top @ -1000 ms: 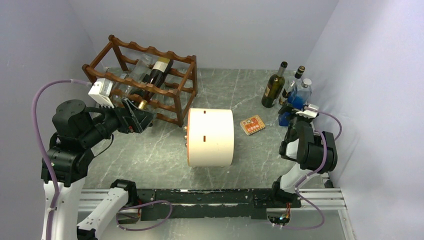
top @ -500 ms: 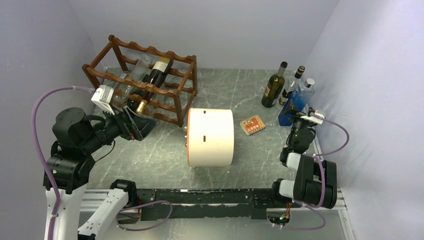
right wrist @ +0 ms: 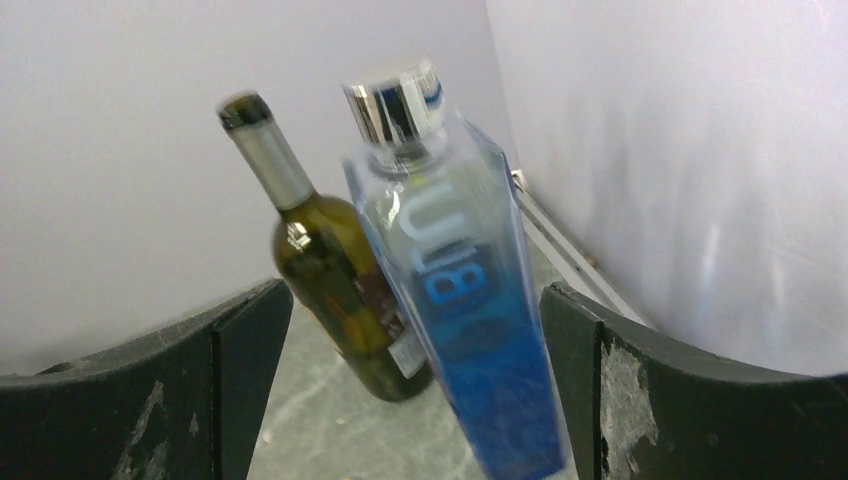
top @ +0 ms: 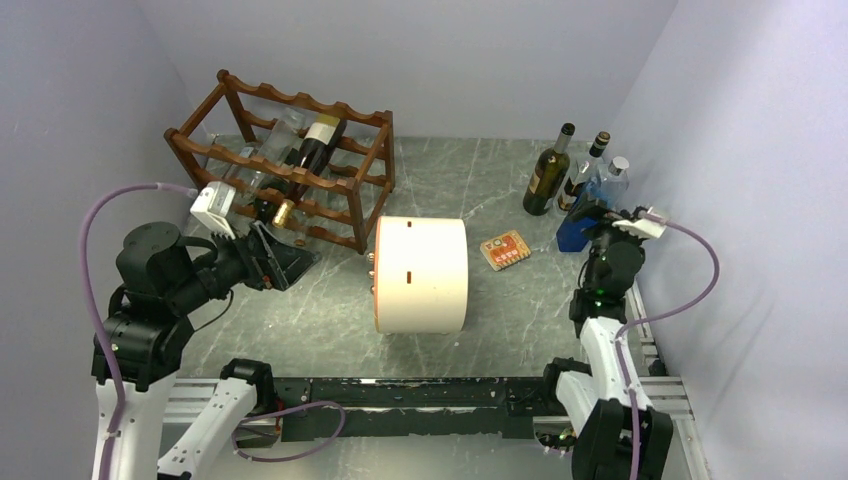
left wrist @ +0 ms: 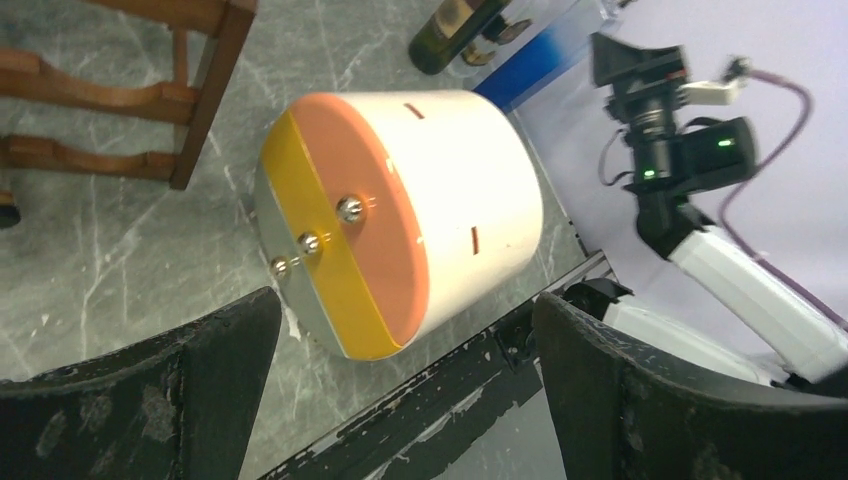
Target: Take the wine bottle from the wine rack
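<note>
The reddish-brown wine rack (top: 352, 150) stands at the back left, and its corner post (left wrist: 205, 90) shows in the left wrist view. A dark wine bottle (top: 317, 146) with a cream label lies in the rack, next to clear bottles. A gold cap (top: 284, 211) pokes out at the rack's front. My left gripper (top: 296, 262) hangs open and empty just in front of the rack, apart from it. My right gripper (top: 598, 224) is open at the far right. A blue bottle (right wrist: 470, 300) stands ahead, framed by the fingers (right wrist: 690, 400), which stay apart from it.
A cream cylinder (top: 420, 275) with an orange and yellow end (left wrist: 345, 225) lies mid-table. A green bottle (top: 547, 172) and further bottles stand at the back right beside the blue bottle (top: 577, 228). A small orange card (top: 504, 250) lies nearby. Walls close in on both sides.
My left gripper has drawn back from the rack's front toward the near edge. The right arm has risen, while its gripper stays by the blue bottle.
</note>
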Controlling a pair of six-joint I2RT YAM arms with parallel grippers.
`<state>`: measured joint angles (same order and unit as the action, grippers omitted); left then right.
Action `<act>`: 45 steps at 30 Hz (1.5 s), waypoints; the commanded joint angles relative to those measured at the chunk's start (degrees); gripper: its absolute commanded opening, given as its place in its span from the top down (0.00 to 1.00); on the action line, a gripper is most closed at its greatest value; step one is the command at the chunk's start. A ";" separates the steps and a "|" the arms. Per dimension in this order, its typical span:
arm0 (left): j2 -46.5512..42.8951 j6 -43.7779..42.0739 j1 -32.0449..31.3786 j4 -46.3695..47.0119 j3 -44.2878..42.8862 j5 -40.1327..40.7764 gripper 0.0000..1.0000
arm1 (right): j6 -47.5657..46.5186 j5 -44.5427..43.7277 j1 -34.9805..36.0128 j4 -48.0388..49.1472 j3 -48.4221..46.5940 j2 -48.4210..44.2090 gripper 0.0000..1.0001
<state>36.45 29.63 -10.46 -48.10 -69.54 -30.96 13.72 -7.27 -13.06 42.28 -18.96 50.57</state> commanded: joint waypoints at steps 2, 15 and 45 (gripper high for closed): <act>-1.25 1.20 -0.31 -3.63 3.29 5.37 0.01 | 13.11 -3.04 1.02 -26.66 -14.55 -2.85 0.00; -2.16 3.87 -0.35 10.59 20.60 13.52 0.01 | 21.82 2.64 21.66 -36.38 -30.20 2.38 0.00; 32.99 29.47 35.61 97.64 48.75 -30.90 0.04 | -1.13 24.08 36.87 -36.57 -35.08 3.45 0.00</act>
<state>64.55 53.56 24.67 31.51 -19.20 -57.12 13.10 15.81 23.35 5.48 -52.62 54.78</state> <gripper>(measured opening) 0.973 0.997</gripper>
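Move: The gold-necked wine bottle's middle is about 33 cm ahead of the left hand, 2 cm left and 14 cm below; the lower bottle's cap is some 19 cm ahead, 5 cm left, 28 cm down, the drum 10 cm ahead and 24 cm right. From the right hand that wine bottle is about 16 cm ahead and 66 cm left; the blue bottle stands 8 cm ahead, 3 cm right, and the olive bottle 20 cm ahead, 7 cm left. The left hand sinks first, then swings forward and to its left towards the wine bottle's gold neck, ending some 20 cm lower, about 14 cm farther out and 9 cm left, its left side rolling down roughly 25 degrees, with the fingers wide open and still short of the neck. Meanwhile the empty right hand lifts clear of the blue bottle, sweeps about 28 cm left towards the rack, and turns some 60 degrees counter-clockwise so that its open fingers face the rack, ending about 10 cm higher. ##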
